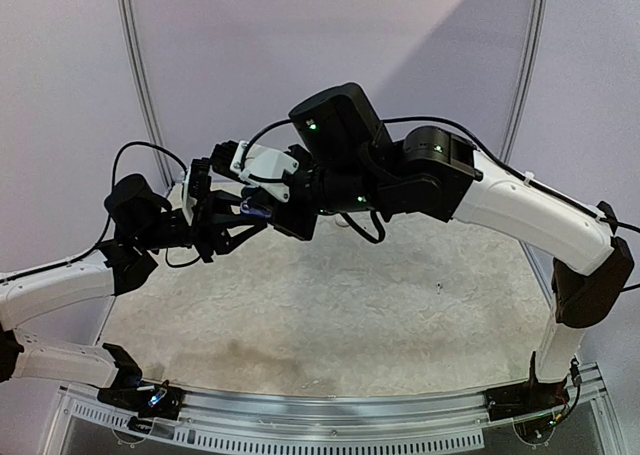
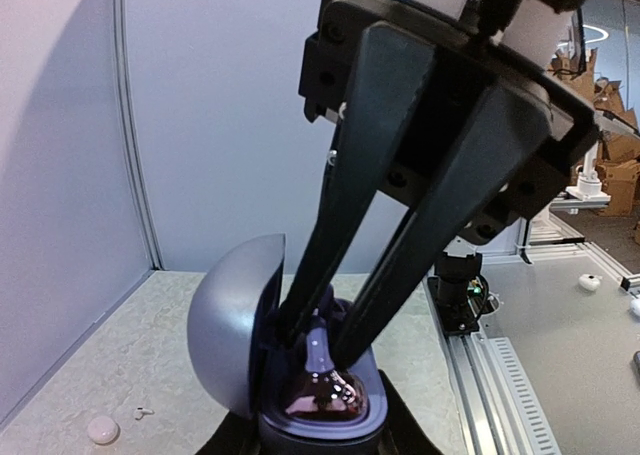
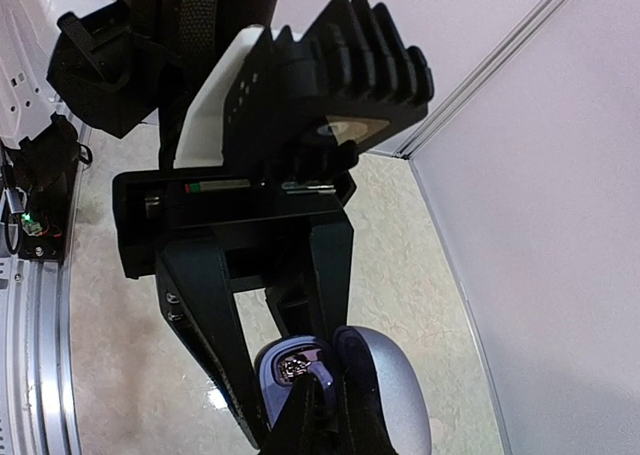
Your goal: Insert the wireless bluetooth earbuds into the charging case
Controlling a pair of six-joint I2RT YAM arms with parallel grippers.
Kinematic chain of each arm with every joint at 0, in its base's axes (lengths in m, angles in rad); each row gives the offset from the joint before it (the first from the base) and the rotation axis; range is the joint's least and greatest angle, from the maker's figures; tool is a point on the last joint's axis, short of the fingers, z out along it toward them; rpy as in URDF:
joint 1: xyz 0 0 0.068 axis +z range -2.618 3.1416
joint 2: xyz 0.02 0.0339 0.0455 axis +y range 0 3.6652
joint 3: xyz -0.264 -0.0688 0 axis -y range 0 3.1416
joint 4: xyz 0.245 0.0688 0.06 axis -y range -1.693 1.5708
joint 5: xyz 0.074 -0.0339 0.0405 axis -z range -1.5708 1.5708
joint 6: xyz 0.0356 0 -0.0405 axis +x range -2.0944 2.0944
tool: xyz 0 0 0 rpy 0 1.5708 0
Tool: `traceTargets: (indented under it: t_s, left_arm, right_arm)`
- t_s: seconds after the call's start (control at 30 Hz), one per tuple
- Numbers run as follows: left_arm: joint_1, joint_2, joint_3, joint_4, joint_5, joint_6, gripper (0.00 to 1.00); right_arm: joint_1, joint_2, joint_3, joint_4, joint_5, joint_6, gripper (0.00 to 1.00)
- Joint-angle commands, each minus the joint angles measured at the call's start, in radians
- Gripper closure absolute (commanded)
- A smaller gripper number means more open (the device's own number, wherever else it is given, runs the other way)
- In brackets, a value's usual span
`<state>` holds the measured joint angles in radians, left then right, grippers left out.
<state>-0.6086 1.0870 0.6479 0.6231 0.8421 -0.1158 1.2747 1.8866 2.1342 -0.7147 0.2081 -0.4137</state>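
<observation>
Both arms meet in mid-air above the table. My left gripper (image 1: 240,220) is shut on the blue-grey oval charging case (image 2: 235,325). It grips the case's base and the lid stands open to the left. The left gripper's own fingers (image 2: 400,420) show dark at the bottom of its wrist view. My right gripper (image 2: 322,347) comes down from above with its tips inside the case, closed on a small grey-lilac earbud (image 2: 318,353). In the right wrist view the right gripper (image 3: 325,395) sits at the case's (image 3: 395,395) opening, and a shiny bud (image 3: 297,361) lies in a cavity.
The speckled table (image 1: 330,315) lies well below both grippers. A small pale round object (image 2: 103,430) and a tiny bit (image 2: 141,412) lie on it near the middle. A small dark speck (image 1: 437,290) lies at the right. A metal rail (image 1: 330,415) runs along the near edge.
</observation>
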Motion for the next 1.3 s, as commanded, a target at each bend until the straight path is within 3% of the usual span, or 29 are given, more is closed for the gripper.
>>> traceTargets:
  t_s: [0.0,0.23,0.53,0.87,0.97,1.1,1.27]
  left_arm:
    - [-0.010,0.004,0.017,0.010,-0.002,0.011,1.00]
    - [-0.010,0.002,0.015,0.011,-0.012,0.012,1.00]
    - [-0.008,0.001,0.013,-0.002,-0.023,0.016,1.00]
    - [-0.008,0.001,0.010,-0.018,-0.026,0.033,1.00]
    - [-0.008,-0.004,0.009,-0.062,-0.019,0.154,1.00]
    - [-0.008,-0.017,0.017,-0.153,-0.038,0.463,1.00]
    - [-0.008,-0.022,0.032,-0.183,-0.045,0.707,1.00]
  right_arm:
    - [0.003,0.018,-0.038,0.006,0.032,-0.009,0.91]
    - [0.002,0.011,-0.045,-0.005,0.012,0.012,0.90]
    - [0.003,-0.033,-0.043,0.032,0.009,0.042,0.77]
    - [0.003,-0.099,-0.040,0.070,-0.002,0.071,0.72]
    - [-0.005,-0.130,-0.047,0.120,-0.033,0.120,0.72]
    - [-0.044,-0.156,-0.067,0.154,-0.092,0.256,0.71]
    - [-0.059,-0.044,0.031,0.005,-0.015,0.381,0.69]
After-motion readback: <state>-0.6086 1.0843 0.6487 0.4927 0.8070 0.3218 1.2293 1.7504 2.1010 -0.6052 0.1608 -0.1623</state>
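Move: At the right fingertips is an earbud, already down in the open charging case, with its middle roughly 1 cm below the right hand's pinch point and level with it otherwise. The charging case's middle lies about 2 cm below that point and 1 cm to its left. The raised lid stands some 3 cm ahead, 1 cm left and about level in height. From the left hand, which already grips it, the case is about 2 cm to the right, 1 cm up and straight level fore and aft. Easing down barely half a centimetre at the case, the right hand then opens its fingers off the earbud's stem and climbs about 8 cm clear, drifting some 3 cm right as its fingertips tilt up. The left hand keeps its grip, and towards the end sinks about 2 cm while rolling the case some 20 degrees, its open face tipping back towards the robot. ##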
